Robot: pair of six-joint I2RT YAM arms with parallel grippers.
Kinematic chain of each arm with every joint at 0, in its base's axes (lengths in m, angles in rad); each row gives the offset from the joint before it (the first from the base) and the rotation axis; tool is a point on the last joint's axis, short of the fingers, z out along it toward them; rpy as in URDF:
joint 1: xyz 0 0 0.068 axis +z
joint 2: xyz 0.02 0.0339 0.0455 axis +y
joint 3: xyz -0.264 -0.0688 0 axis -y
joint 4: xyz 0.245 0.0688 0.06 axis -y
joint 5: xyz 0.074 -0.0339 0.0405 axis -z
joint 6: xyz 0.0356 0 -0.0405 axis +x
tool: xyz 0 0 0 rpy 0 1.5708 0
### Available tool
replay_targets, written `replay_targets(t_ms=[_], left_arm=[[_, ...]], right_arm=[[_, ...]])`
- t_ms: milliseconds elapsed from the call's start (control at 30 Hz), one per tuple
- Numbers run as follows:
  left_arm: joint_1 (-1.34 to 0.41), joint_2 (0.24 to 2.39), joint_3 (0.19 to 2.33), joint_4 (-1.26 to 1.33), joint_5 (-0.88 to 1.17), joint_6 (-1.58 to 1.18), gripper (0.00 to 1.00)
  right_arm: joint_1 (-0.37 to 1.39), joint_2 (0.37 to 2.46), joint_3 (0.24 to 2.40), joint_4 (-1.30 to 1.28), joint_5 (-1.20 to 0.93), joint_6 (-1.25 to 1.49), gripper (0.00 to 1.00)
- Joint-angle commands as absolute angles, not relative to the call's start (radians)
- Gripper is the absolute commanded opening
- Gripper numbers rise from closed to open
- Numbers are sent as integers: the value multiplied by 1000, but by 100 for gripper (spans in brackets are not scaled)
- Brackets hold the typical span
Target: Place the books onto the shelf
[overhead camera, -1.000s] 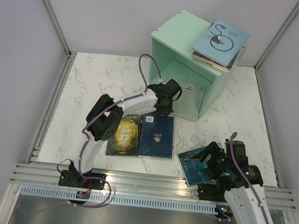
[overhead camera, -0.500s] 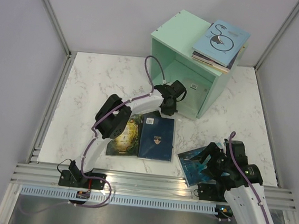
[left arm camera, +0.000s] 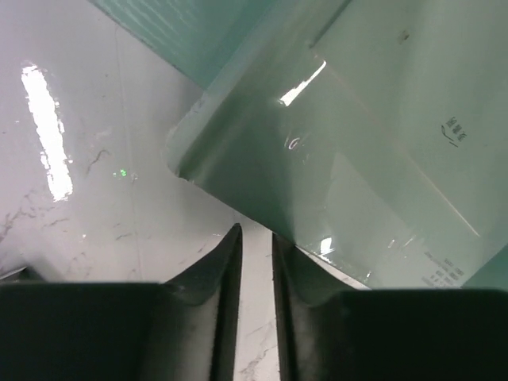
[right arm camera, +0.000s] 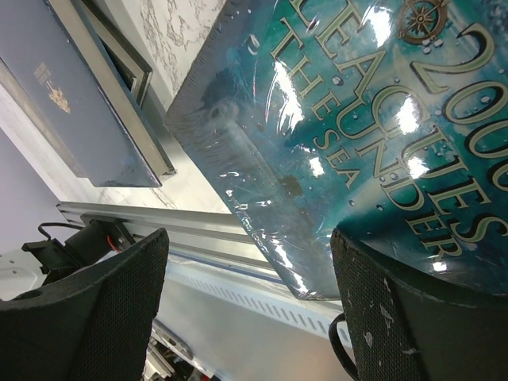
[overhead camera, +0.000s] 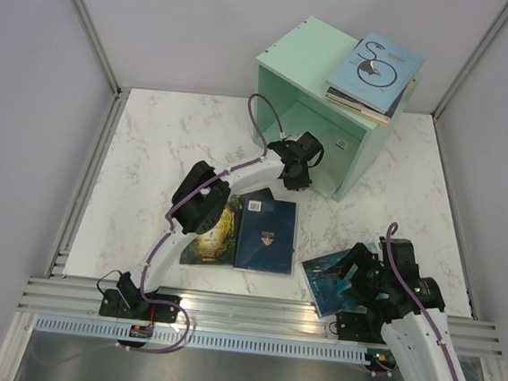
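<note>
The mint-green shelf (overhead camera: 313, 66) stands at the back right, its open face toward me. On its top lies a small stack of books, a light blue one with a black swirl (overhead camera: 377, 65) uppermost. A pale mint book (overhead camera: 334, 153) (left arm camera: 373, 151) rests inside the opening. My left gripper (overhead camera: 302, 174) (left arm camera: 255, 235) sits just in front of that book's edge, shut to a thin slit with only marble showing between the fingers. A navy book (overhead camera: 268, 234) and a green-gold book (overhead camera: 212, 233) lie flat mid-table. My right gripper (overhead camera: 354, 274) (right arm camera: 250, 270) stands wide open over the corner of the icy blue book (overhead camera: 328, 286) (right arm camera: 341, 119).
The left arm (overhead camera: 200, 205) crosses above the green-gold book and hides part of it. The icy blue book's near corner overhangs the aluminium rail (overhead camera: 251, 314) (right arm camera: 159, 222) at the table's front edge. Grey walls enclose the marble table (overhead camera: 159, 145) on three sides.
My left gripper has slid right and farther toward the shelf opening, and the pale mint book has moved deeper inside with it. The right arm has hardly moved.
</note>
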State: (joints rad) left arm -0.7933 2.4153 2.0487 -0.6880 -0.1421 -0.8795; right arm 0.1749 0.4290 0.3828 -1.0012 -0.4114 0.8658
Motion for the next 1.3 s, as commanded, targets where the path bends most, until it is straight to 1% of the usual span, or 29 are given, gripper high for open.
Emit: replay_targets(t_ms=[0, 33, 67, 133, 167, 233, 267, 433, 567, 800, 833, 900, 1000, 1033, 1067, 1100, 1133, 1167, 1200, 1267], left_arm=[[-796, 2433, 2089, -624, -141, -989, 29], [-796, 2431, 2089, -614, -141, -995, 33], [-796, 2427, 2089, -591, -141, -1014, 41], [-796, 2424, 2091, -572, -140, -1025, 52], [-796, 2421, 2091, -555, -135, -1038, 62], [-796, 2422, 2095, -549, -129, -1042, 66], [-795, 2421, 2092, -545, -129, -1049, 73], [-792, 2375, 2050, -545, -126, -1025, 74], [-776, 2251, 1881, -545, -147, -997, 74], [-744, 1948, 1625, -543, -164, -850, 74], [-741, 1872, 1594, -545, -166, -826, 75], [-724, 1806, 1502, -545, -143, -793, 75], [-721, 1703, 1389, -514, -48, -702, 74], [-721, 1684, 1353, -484, 74, -677, 74], [-722, 1649, 1282, -394, 137, -658, 74], [-726, 1640, 1249, -356, 196, -649, 74], [-729, 1632, 1227, -316, 297, -641, 74], [-732, 1632, 1207, -277, 340, -637, 74], [-748, 1649, 1210, -269, 372, -623, 74], [-785, 1686, 1236, -255, 445, -601, 74]], right_arm=[[179, 445, 368, -1037, -385, 833, 87], [179, 445, 367, -1038, -385, 831, 87], [179, 448, 368, -1037, -387, 830, 87], [179, 451, 368, -1037, -387, 822, 87], [179, 454, 368, -1037, -387, 821, 87], [179, 459, 368, -1038, -387, 813, 87], [179, 462, 371, -1035, -387, 811, 86], [179, 488, 379, -1014, -394, 801, 87], [179, 511, 408, -985, -391, 790, 86], [179, 572, 462, -885, -422, 792, 87], [179, 581, 472, -855, -428, 793, 87], [179, 601, 480, -828, -436, 795, 86], [179, 633, 505, -822, -413, 776, 86], [179, 641, 517, -854, -355, 772, 86], [179, 664, 528, -886, -307, 769, 86], [179, 678, 538, -920, -260, 761, 86], [179, 689, 560, -986, -212, 759, 86], [179, 695, 572, -1014, -105, 758, 86], [178, 704, 586, -1035, -65, 759, 86], [178, 704, 595, -1046, -31, 799, 82]])
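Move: The left hand has its nearly closed fingertips low at the shelf's mouth; the navy book lies about 14 cm back and 8 cm to its left, a couple of centimetres lower. The jungle book is equally far back but some 23 cm left, and the grey-green book, on the shelf floor, is centred roughly 9 cm ahead and 9 cm right. The open right hand has the blue sea book's middle about 2 cm ahead, 4 cm right and 6 cm below. The left hand spreads its fingers wide at the near edge of the grey-green book while easing some 2 cm right and slightly forward, then comes away from the shelf, rising about 13 cm as it swings left and back, and finally draws farther back with a little drift right, the wrist turning clockwise, to hang open above the navy book. Meanwhile the right hand, jaws staying open, dips slightly, then reaches about 4 cm forward and finishes sliding some 3 cm right over the blue sea book. ##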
